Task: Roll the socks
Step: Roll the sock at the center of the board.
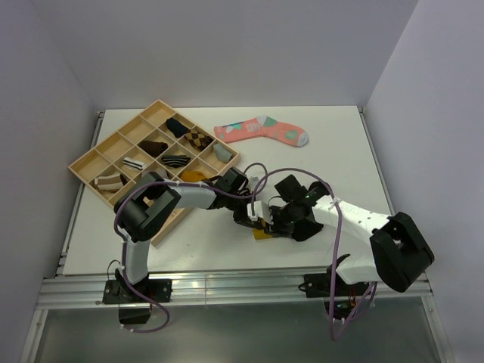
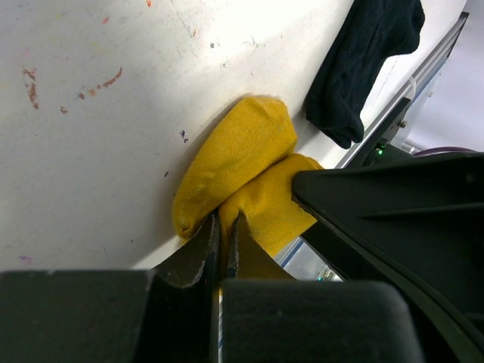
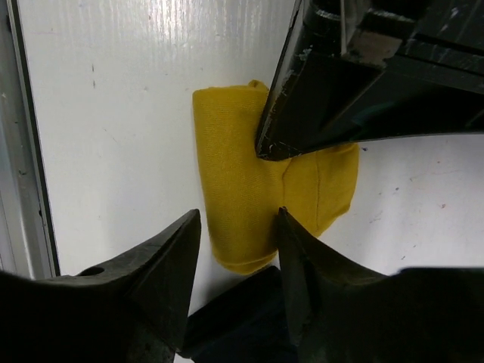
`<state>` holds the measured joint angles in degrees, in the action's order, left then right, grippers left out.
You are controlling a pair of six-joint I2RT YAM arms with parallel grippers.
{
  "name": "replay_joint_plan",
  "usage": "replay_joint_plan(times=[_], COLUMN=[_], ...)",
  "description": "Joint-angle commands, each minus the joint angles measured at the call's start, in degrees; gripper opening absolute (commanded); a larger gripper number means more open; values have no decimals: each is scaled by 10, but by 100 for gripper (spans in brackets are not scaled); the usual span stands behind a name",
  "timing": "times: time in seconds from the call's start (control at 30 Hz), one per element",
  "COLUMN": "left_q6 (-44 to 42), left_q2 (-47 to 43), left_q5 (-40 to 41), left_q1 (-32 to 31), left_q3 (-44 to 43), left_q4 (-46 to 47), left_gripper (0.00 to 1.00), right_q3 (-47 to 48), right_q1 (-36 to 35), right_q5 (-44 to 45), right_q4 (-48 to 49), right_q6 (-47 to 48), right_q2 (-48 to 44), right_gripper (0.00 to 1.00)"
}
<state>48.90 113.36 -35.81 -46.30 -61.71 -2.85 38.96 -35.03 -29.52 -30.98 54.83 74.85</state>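
The mustard-yellow sock (image 3: pixel 234 189) lies folded on the white table near its front edge, partly seen under the grippers (image 1: pixel 263 231) from above. My left gripper (image 2: pixel 223 227) is shut on a fold of the yellow sock (image 2: pixel 242 151). My right gripper (image 3: pixel 238 215) is open, its fingertips (image 3: pixel 189 227) standing either side of the yellow sock's near end. The black sock (image 3: pixel 234 321) lies just below that end, between the right fingers. In the left wrist view the black sock (image 2: pixel 363 60) stretches off beyond the yellow one. From above it is partly hidden by the arms.
A wooden divided tray (image 1: pixel 85 162) with several small sock bundles sits at the back left. A pink patterned sock (image 1: pixel 261 130) lies at the back centre. The metal rail of the table's front edge (image 3: pixel 19 151) runs close beside the socks.
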Motion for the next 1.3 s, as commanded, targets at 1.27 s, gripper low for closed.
replay_joint_plan(times=[1.27], left_q6=[119], left_q2=[-269], left_q5=[339], left_q1=[-51], left_q3=[448], left_q4=[549], left_gripper=[36], right_q3=[255], right_q1=[37], right_q5=[-33], right_q4=[-222], right_q6=[-83], right_q2=[317], right_gripper=[20])
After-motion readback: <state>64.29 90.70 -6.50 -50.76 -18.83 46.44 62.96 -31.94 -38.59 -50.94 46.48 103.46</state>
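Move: The left gripper is shut on the left part of the folded yellow sock, whose middle lies about 3 cm to its right, 1 cm back and just below it. From the right gripper, half open over the sock's right end, that middle is some 3 cm left, 1 cm ahead and 2 cm down. The black sock lies about 12 cm right of the right gripper and 5 cm farther out. The rolled orange sock in the box is roughly 19 cm left and 14 cm ahead of the left gripper. Close the right gripper on the yellow sock's right end, sinking 1 cm first, then ease it about 2 cm left while its fingertips swing back some 30 degrees, keeping the pinch. Meanwhile open the left gripper to let go of the fold and draw it away to the left, rising 2 cm late, its fingers swinging round counter-clockwise towards forward. ##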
